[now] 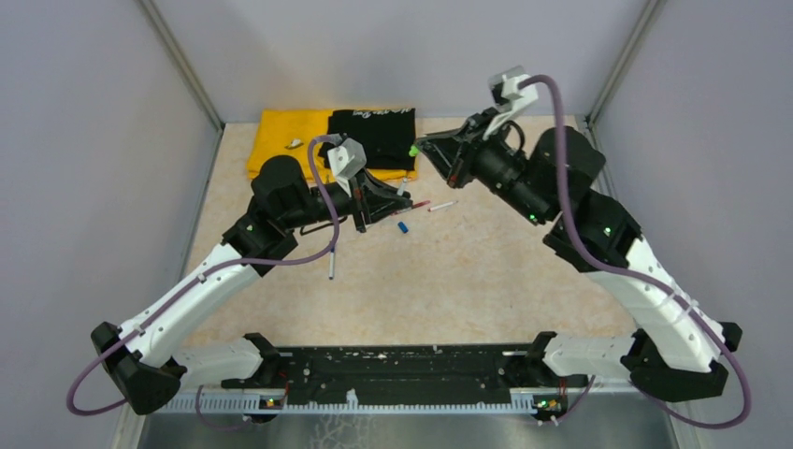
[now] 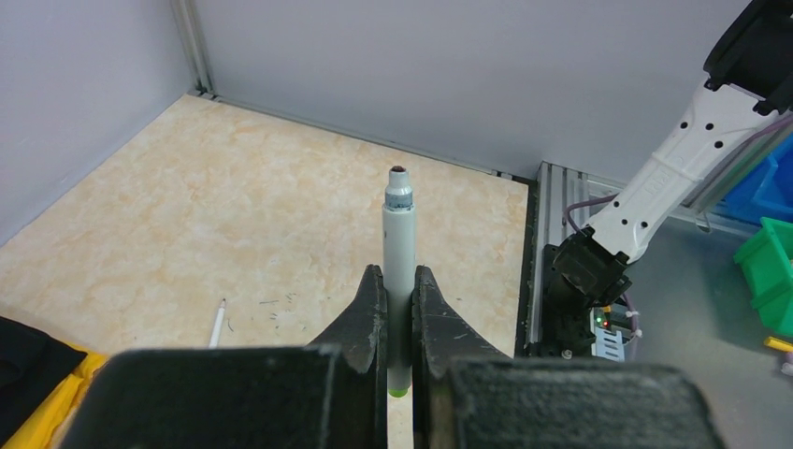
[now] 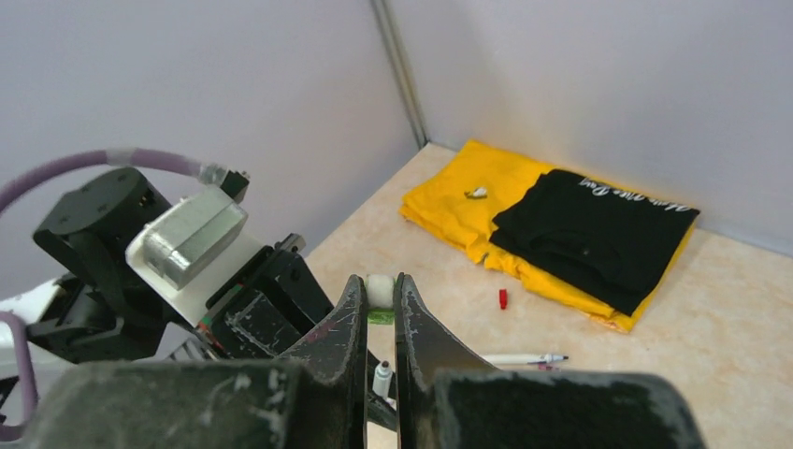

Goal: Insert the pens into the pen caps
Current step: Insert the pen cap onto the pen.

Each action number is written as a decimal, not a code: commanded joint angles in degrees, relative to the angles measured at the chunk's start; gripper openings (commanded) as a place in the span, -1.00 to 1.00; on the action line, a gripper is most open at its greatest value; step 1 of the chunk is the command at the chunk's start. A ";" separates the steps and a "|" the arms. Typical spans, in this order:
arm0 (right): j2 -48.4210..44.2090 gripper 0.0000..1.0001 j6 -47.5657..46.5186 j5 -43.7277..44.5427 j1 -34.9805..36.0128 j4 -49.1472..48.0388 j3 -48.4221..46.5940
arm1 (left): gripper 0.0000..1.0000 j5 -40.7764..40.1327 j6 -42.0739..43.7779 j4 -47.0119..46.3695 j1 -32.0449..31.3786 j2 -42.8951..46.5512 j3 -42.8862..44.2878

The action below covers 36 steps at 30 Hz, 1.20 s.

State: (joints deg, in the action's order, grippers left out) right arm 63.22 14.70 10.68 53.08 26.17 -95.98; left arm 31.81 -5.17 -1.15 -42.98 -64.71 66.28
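My left gripper (image 2: pixel 399 281) is shut on a pale-barrelled pen (image 2: pixel 397 234), its dark tip pointing away from the wrist and a green end showing behind the fingers. In the top view this gripper (image 1: pixel 379 201) sits mid-table. My right gripper (image 3: pixel 379 285) is shut on a green pen cap (image 3: pixel 379 292) with a white end, held above the table just right of and beyond the left one (image 1: pixel 425 152). The held pen's tip (image 3: pixel 382 374) shows below the right fingers. Loose pens (image 1: pixel 442 205) (image 1: pixel 332 265), a blue cap (image 1: pixel 404 226) and a red cap (image 3: pixel 502 298) lie on the table.
A yellow cloth (image 1: pixel 281 140) with a black cloth (image 1: pixel 374 136) on it lies against the back wall, and a small white piece (image 3: pixel 477 193) rests on the yellow one. Grey walls close off the back and both sides. A maroon pen (image 1: pixel 416 206) lies by the left fingers.
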 commanded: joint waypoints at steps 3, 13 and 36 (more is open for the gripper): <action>3.73 -1.00 -0.15 -6.88 -0.12 -0.19 -0.56 | -1.00 2.03 -0.38 -1.88 0.00 0.28 0.34; 4.09 -1.00 -0.32 -5.36 -0.09 2.76 -0.83 | -1.00 0.75 -0.33 -2.37 0.00 0.77 -0.42; 2.36 -1.00 -2.66 -4.25 -0.17 6.65 -2.41 | -1.00 -0.70 0.60 -1.14 -0.04 0.57 -0.36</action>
State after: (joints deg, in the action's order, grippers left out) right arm 67.13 12.99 6.20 53.06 33.10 -96.03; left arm 31.55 -5.28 -1.48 -42.98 -64.71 66.26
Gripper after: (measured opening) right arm 0.048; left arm 0.065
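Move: The bare tip of the white pen, held upright in my left hand, lies about 8 cm below my right hand, 2 cm to its left and 1 cm back. On the table some 52 cm below my right hand, the blue cap lies about 13 cm ahead and 2 cm to the left, and the red pen about 18 cm straight ahead. From my left hand, the green cap in my right fingers is roughly 13 cm up, 2 cm to the right and 1 cm ahead. I bring the green cap down about 5 cm towards the pen tip with my right hand, quickly swinging some 4 cm left as it sinks, then slowly easing about 1.5 cm back to the right. The closed fingers keep their hold and tip roughly 10 degrees downward. My left hand stays put, still gripping the pen upright. ##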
